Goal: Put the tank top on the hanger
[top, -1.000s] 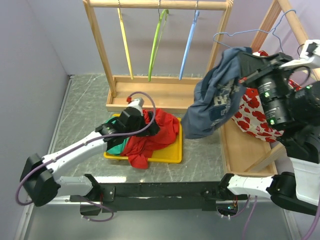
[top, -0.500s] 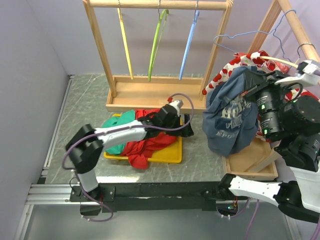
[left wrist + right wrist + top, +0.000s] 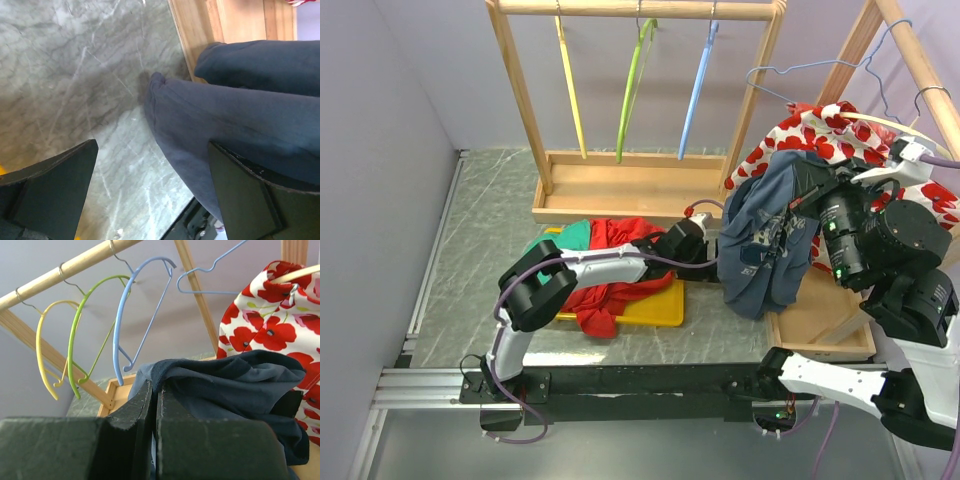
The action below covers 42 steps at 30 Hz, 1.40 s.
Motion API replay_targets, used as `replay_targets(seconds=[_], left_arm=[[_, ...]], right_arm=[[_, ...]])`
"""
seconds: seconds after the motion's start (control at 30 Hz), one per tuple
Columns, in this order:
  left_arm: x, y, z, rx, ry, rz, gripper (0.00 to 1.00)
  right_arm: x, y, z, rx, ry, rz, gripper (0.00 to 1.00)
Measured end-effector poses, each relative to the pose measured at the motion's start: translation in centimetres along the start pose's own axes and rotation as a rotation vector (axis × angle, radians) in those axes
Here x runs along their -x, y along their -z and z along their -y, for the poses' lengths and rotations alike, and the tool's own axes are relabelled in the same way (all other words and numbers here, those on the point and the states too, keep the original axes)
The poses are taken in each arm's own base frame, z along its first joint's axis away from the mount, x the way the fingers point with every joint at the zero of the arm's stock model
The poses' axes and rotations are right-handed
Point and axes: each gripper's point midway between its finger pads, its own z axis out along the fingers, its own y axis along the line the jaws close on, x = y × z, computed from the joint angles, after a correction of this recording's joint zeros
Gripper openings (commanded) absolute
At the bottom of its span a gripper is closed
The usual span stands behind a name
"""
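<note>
The navy tank top (image 3: 765, 245) hangs bunched from my right gripper (image 3: 802, 180), which is shut on its top edge; the pinch shows in the right wrist view (image 3: 156, 390), with the tank top (image 3: 225, 385) draped behind the fingers. My left gripper (image 3: 712, 252) is open at the cloth's lower left edge, low over the table. In the left wrist view the tank top (image 3: 240, 120) crosses in front of the open left gripper (image 3: 152, 190), touching the right finger. The light blue hanger (image 3: 698, 90) hangs on the back rack, and shows in the right wrist view (image 3: 120, 330).
A yellow tray (image 3: 660, 308) holds a red garment (image 3: 620, 245) and a green garment (image 3: 570, 238). The back wooden rack (image 3: 620, 190) also carries a yellow hanger (image 3: 570, 90) and a lime hanger (image 3: 632, 90). A floral garment (image 3: 820, 130) and a wire hanger (image 3: 800, 70) hang on the right rack.
My left arm has swung right from the tray to the tank top's lower edge. My right gripper has shifted, and the tank top now hangs longer and narrower.
</note>
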Motion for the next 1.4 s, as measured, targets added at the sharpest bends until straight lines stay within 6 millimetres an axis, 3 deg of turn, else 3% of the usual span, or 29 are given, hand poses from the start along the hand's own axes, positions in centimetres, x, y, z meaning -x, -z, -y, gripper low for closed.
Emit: replay_targets(seconds=[0.23, 0.33, 0.43, 0.67, 1.03, 1.17, 1.27, 1.37, 1.4], left_arm=[[0.4, 0.1, -0.5, 0.027, 0.049, 0.048, 0.99], [0.9, 1.7, -1.8, 0.059, 0.070, 0.093, 0.99], [1.9, 4.0, -3.9, 0.097, 0.101, 0.138, 0.99], [4.0, 9.2, -12.0, 0.264, 0.197, 0.242, 1.00], [5.2, 17.4, -20.9, 0.408, 0.356, 0.388, 0.99], [4.1, 19.8, -23.4, 0.498, 0.392, 0.379, 0.99], [2.7, 20.9, -23.9, 0.547, 0.386, 0.334, 0.99], [2.6, 21.9, -23.0, 0.528, 0.365, 0.330, 0.99], [2.8, 22.4, -22.5, 0.517, 0.357, 0.335, 0.99]], right_arm=[[-1.2, -0.2, -0.3, 0.009, 0.007, -0.025, 0.00], [-1.7, -0.3, -0.4, 0.014, 0.007, -0.034, 0.00], [-2.4, -0.3, -0.3, 0.015, 0.012, -0.045, 0.00], [-3.6, -0.5, -0.7, 0.029, 0.021, -0.070, 0.00], [-5.5, -1.1, -2.0, 0.063, 0.027, -0.120, 0.00], [-7.6, -2.0, -3.8, 0.105, 0.034, -0.173, 0.00], [-10.3, -2.5, -5.7, 0.155, 0.036, -0.238, 0.00], [-15.1, -2.2, -8.5, 0.245, 0.021, -0.329, 0.00], [-17.1, -1.9, -9.1, 0.269, 0.019, -0.357, 0.07]])
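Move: The yellow clothes basket's middle lies about 28 cm left of the low left hand, some 3 cm nearer the bases, its right wall just left of the hand. The tank top hangs 10 cm to that hand's right, 3 cm farther out; the rack's base lies 21 cm ahead and 21 cm left. From the right hand, holding the tank top, the table middle is 30 cm left, 4 cm back, 50 cm below. Left hand pushes the basket about 30 cm left; right carries the tank top 15 cm left and down. ##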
